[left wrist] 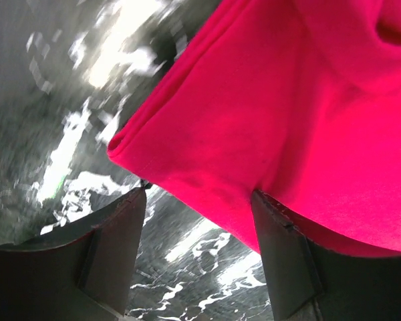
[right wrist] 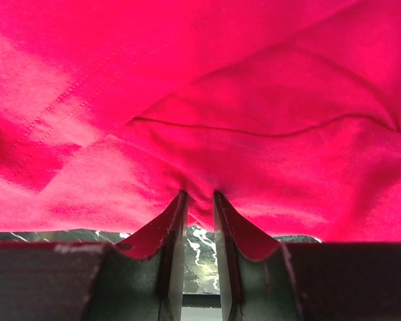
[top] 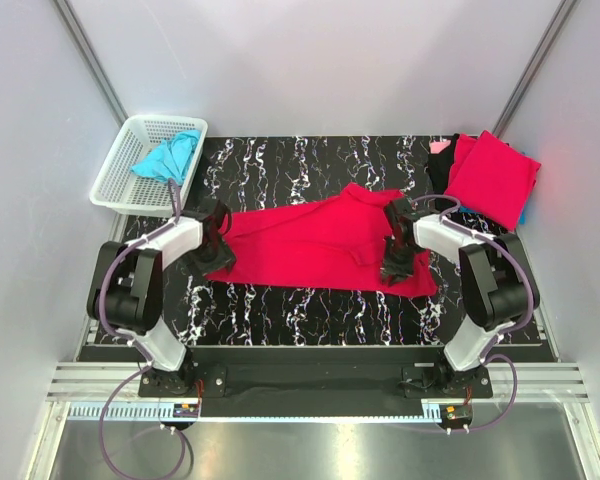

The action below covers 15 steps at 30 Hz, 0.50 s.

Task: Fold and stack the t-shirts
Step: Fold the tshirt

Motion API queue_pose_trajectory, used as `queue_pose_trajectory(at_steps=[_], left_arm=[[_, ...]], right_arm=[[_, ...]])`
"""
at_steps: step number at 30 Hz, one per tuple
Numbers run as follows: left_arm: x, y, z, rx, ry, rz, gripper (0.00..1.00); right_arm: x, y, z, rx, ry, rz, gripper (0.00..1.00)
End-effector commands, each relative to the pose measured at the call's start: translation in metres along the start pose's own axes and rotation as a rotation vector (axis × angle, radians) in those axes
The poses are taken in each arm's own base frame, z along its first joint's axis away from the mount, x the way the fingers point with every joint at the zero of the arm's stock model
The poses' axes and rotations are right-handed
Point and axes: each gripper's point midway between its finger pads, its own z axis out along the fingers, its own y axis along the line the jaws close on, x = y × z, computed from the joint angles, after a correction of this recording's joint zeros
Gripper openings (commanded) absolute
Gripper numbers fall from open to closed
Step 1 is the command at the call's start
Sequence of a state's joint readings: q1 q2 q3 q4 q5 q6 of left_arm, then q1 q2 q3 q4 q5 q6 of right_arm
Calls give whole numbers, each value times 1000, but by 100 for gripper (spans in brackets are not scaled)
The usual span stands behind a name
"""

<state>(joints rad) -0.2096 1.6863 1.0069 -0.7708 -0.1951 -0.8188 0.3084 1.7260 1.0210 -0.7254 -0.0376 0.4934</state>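
A crimson red t-shirt (top: 310,240) lies spread across the middle of the black marbled table. My left gripper (top: 218,250) is at its left end. In the left wrist view this gripper (left wrist: 199,200) stands open, with the folded hem of the red t-shirt (left wrist: 287,100) just beyond its tips and resting against the right finger (left wrist: 281,254). My right gripper (top: 395,262) is on the shirt's right part. In the right wrist view this gripper (right wrist: 199,197) is shut on a small pinch of the red t-shirt (right wrist: 220,87). A turquoise blue t-shirt (top: 168,158) lies crumpled in the basket.
The white lattice basket (top: 115,180) stands at the back left, partly off the table. A folded red cloth (top: 495,178) lies at the back right corner, with a dark and pink garment (top: 442,152) beside it. Grey walls close in both sides.
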Motion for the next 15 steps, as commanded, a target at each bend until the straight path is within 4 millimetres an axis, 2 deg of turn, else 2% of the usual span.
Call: queue_pose_trajectory(at_steps=[1,5,7,12,15], left_arm=[[38,46,11,-152,73,-23,69],[56,60,12,-164,97,-34,69],[59,64,9,-159,95,-35,69],[66,69,-2,-108,79,-58,68],[69,73,-9,-87,65,-70,68]], right_arm=[[26,-13,7,34,49,-5,29],[40,7,-8,-53,55,25,27],[49,11,-15,-61,50,37,27],[83,25,-18,-84,71,25,25],[94,27,-19,-81,66,40,24]])
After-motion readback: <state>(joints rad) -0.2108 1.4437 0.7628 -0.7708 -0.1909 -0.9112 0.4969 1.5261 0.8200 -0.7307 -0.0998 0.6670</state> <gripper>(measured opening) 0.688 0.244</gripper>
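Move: The red t-shirt lies under both hands: its middle is about 30 cm right of the left hand and 6 cm ahead, and about 19 cm left of the right hand and 8 cm ahead, a centimetre below each. From the left hand, the laundry basket stands some 17 cm left and 28 cm ahead. From the right hand, the folded stack lies some 27 cm right and 26 cm ahead. Both hands drag the t-shirt back, left about 6 cm, right 8 cm while veering left, staying low. ##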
